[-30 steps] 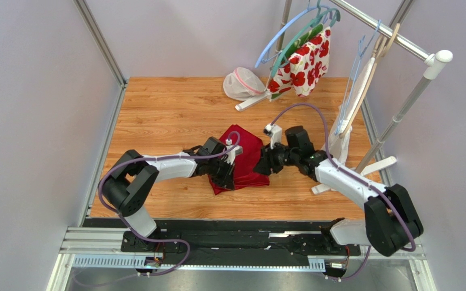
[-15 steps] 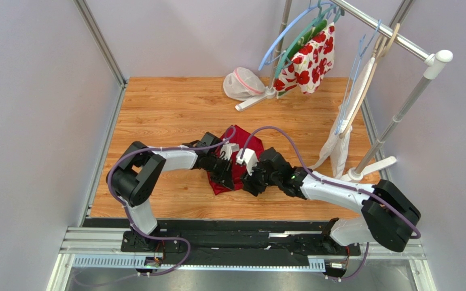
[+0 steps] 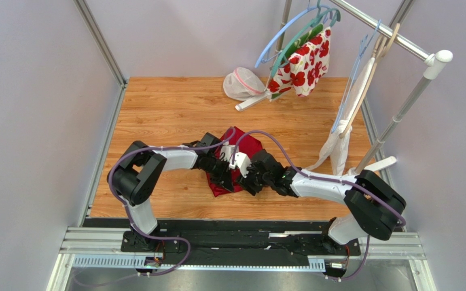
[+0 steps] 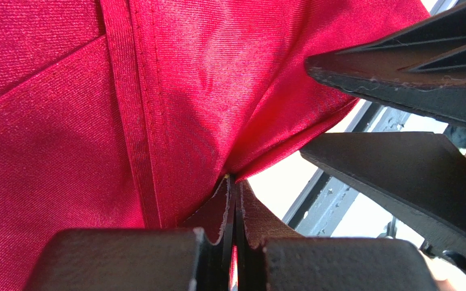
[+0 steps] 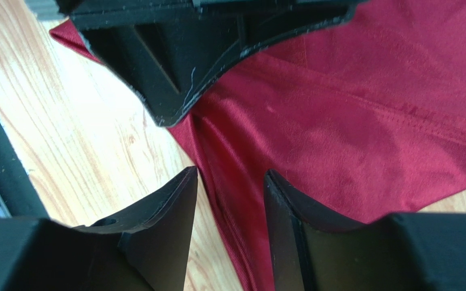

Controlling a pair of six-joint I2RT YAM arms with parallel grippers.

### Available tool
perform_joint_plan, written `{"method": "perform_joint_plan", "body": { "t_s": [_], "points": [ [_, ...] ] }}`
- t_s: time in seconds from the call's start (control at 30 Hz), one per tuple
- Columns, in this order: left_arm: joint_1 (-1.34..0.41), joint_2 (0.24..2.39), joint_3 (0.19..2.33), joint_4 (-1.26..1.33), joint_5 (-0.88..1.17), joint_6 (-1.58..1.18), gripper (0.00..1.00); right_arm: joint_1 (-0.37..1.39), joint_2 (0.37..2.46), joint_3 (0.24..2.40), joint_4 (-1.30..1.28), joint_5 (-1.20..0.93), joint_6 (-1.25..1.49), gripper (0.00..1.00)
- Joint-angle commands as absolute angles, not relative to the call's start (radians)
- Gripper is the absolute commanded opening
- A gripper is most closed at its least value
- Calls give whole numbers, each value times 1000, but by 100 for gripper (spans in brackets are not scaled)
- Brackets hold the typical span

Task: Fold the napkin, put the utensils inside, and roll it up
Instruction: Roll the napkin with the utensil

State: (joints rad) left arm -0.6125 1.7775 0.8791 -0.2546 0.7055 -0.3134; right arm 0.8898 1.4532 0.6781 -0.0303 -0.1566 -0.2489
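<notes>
The dark red napkin (image 3: 252, 145) lies bunched on the wooden table, mostly covered by both arms in the top view. My left gripper (image 4: 234, 182) is shut on a raised fold of the napkin (image 4: 95, 121) at its near-left edge. My right gripper (image 5: 229, 179) is open right beside it, its fingers straddling the hemmed edge of the napkin (image 5: 351, 133) without closing on it. In the top view the left gripper (image 3: 225, 174) and right gripper (image 3: 246, 180) almost touch. The utensils are out of view.
A white mesh pouch with a pink rim (image 3: 241, 83) sits at the back. A clothes rack (image 3: 399, 37) stands at the right with hangers, a red-flowered white cloth (image 3: 305, 60) and a white cloth (image 3: 342, 142). Its white foot (image 3: 378, 165) lies near the right arm.
My right arm has moved down to the napkin and now sits against the left gripper. The napkin's visible spread has narrowed. The left gripper has stayed shut on the cloth.
</notes>
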Motion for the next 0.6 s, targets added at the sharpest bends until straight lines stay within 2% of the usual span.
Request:
{"method": "perform_joint_plan", "body": {
  "t_s": [0.0, 0.17, 0.27, 0.4, 0.5, 0.57],
  "points": [
    [-609, 1789, 905, -282, 716, -304, 0, 897, 1488, 724, 31, -158, -290, 47],
    [-606, 1789, 905, -275, 721, -305, 0, 899, 1534, 753, -35, -189, -290, 43],
    [-604, 1790, 908, -273, 724, -305, 0, 897, 1545, 761, -60, -206, -284, 35],
    [-604, 1784, 910, -275, 727, -304, 0, 893, 1581, 796, -104, -216, -273, 15],
    [-603, 1776, 904, -264, 733, -302, 0, 879, 1624, 830, -164, -268, -264, 3],
    [-603, 1769, 900, -253, 733, -308, 0, 861, 1646, 864, -210, -322, -249, 0]
  ]
}}
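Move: Just under the right hand's open fingers, some 2 cm down and about 1 cm to its left, lies the napkin's near edge, the stretch to be gripped. The left gripper's fingers stand roughly 6 cm to the right hand's left, level with it fore and aft. The napkin's right near corner is about 5 cm to the right and 1 cm out. From the left hand, that same stretch of edge lies some 6 cm to its right, at about its own height. Sinking about 2 cm towards the near edge of the napkin, with a drift of some 1 cm to the left towards the left gripper, the right hand closes its half-open fingers almost shut and pinches the cloth, tipping slightly as it goes down. The left hand stays still and keeps its shut grip on the same edge. ##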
